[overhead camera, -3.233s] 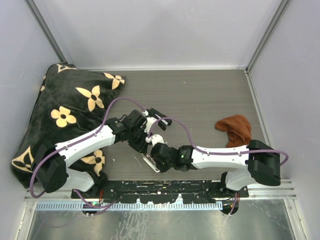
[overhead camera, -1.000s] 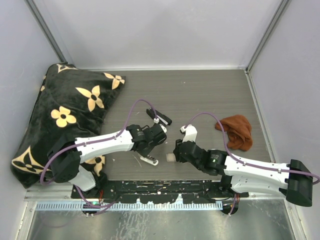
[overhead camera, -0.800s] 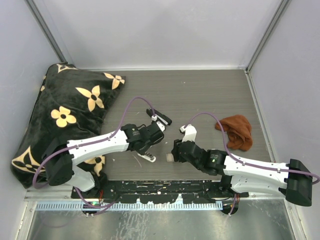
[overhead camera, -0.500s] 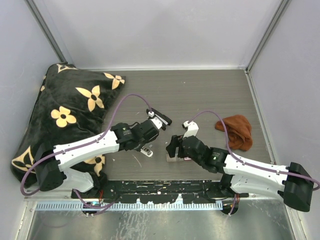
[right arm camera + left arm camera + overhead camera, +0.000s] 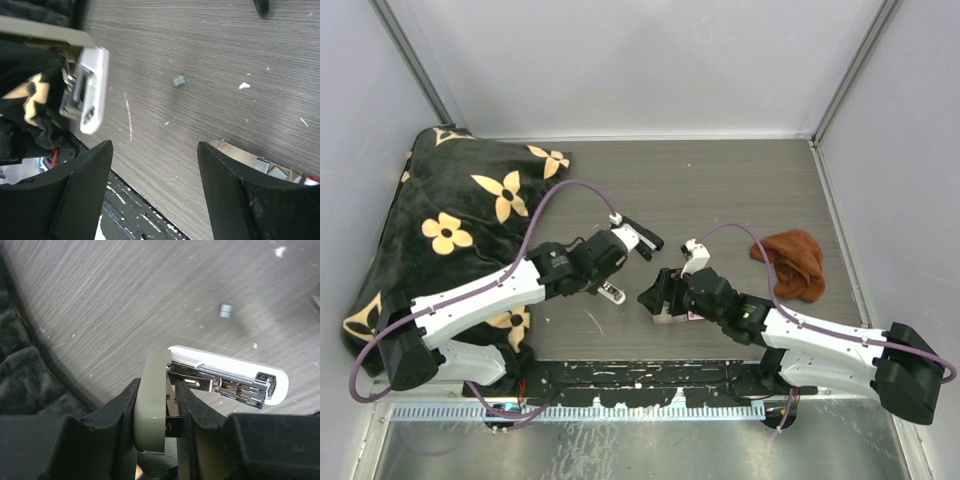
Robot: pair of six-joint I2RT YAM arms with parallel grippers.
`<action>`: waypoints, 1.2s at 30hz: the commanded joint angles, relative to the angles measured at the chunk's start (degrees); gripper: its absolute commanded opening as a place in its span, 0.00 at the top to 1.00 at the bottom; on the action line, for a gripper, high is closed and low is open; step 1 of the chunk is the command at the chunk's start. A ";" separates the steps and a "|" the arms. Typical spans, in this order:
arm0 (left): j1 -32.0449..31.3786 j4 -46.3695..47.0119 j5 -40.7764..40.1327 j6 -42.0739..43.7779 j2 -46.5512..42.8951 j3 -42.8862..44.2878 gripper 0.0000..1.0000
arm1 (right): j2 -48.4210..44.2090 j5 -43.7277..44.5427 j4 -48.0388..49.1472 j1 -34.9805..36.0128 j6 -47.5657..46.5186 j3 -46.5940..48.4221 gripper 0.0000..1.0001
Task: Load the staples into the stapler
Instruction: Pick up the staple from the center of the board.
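Note:
My left gripper [image 5: 605,272] is shut on the cream-green top [image 5: 152,405] of the stapler and holds it above the table. The stapler [image 5: 612,292] hangs open, and its white base with the metal magazine [image 5: 225,376] shows. My right gripper [image 5: 658,296] is open and empty, low over the table beside the small cardboard box [image 5: 672,316]. In the right wrist view the box [image 5: 240,154] sits at the lower right with silvery staples [image 5: 263,167] in it. The stapler [image 5: 89,90] is at the left of that view. A small loose staple piece [image 5: 178,80] lies between them; it also shows in the left wrist view [image 5: 226,310].
A black cushion with cream flowers [image 5: 450,220] fills the left side. A brown cloth [image 5: 790,260] lies at the right. A small black-and-white object [image 5: 640,236] lies just beyond the left gripper. Grey walls close in the table.
My left gripper has lifted the stapler from near the front edge and carried it farther in. My right gripper has moved left and inward, over the small box.

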 commanded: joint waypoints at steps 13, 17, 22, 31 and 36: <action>26.48 6.99 4.41 0.52 -17.12 -5.34 1.00 | 30.15 11.30 -7.85 2.37 -12.59 24.07 0.42; 27.08 6.62 7.19 0.00 -17.42 -5.94 1.00 | 37.28 15.19 -9.86 3.61 -13.30 29.85 0.42; 27.08 6.42 10.40 -0.38 -17.41 -5.98 1.00 | 45.12 19.48 -16.23 4.22 -10.32 37.36 0.47; 27.04 6.77 12.78 -0.66 -17.73 -6.29 1.00 | 50.77 22.43 -23.44 5.93 -3.36 43.27 0.50; 27.02 6.77 13.38 -0.77 -17.55 -6.50 1.00 | 51.41 24.71 -26.33 6.83 -0.99 43.99 0.57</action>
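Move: The staple on the bare board lies about 9 cm ahead of my right hand, 8 cm to its left and 12 cm below. The open black stapler is some 17 cm ahead and 1 cm left of that hand. The tan staple case is level with it fore and aft, about 6 cm to its right. Both are on the board. From my left hand, which holds the green stapler, the staple is roughly 9 cm ahead, 5 cm right and 15 cm below. I swing my left hand out of the way, about 10 cm left and a little forward and up, still gripping the green stapler. My right hand goes down some 9 cm and about 7 cm each forward and left towards the staple, tipping its fingers steeply downward while they close to under half open, still short of a pinch. ##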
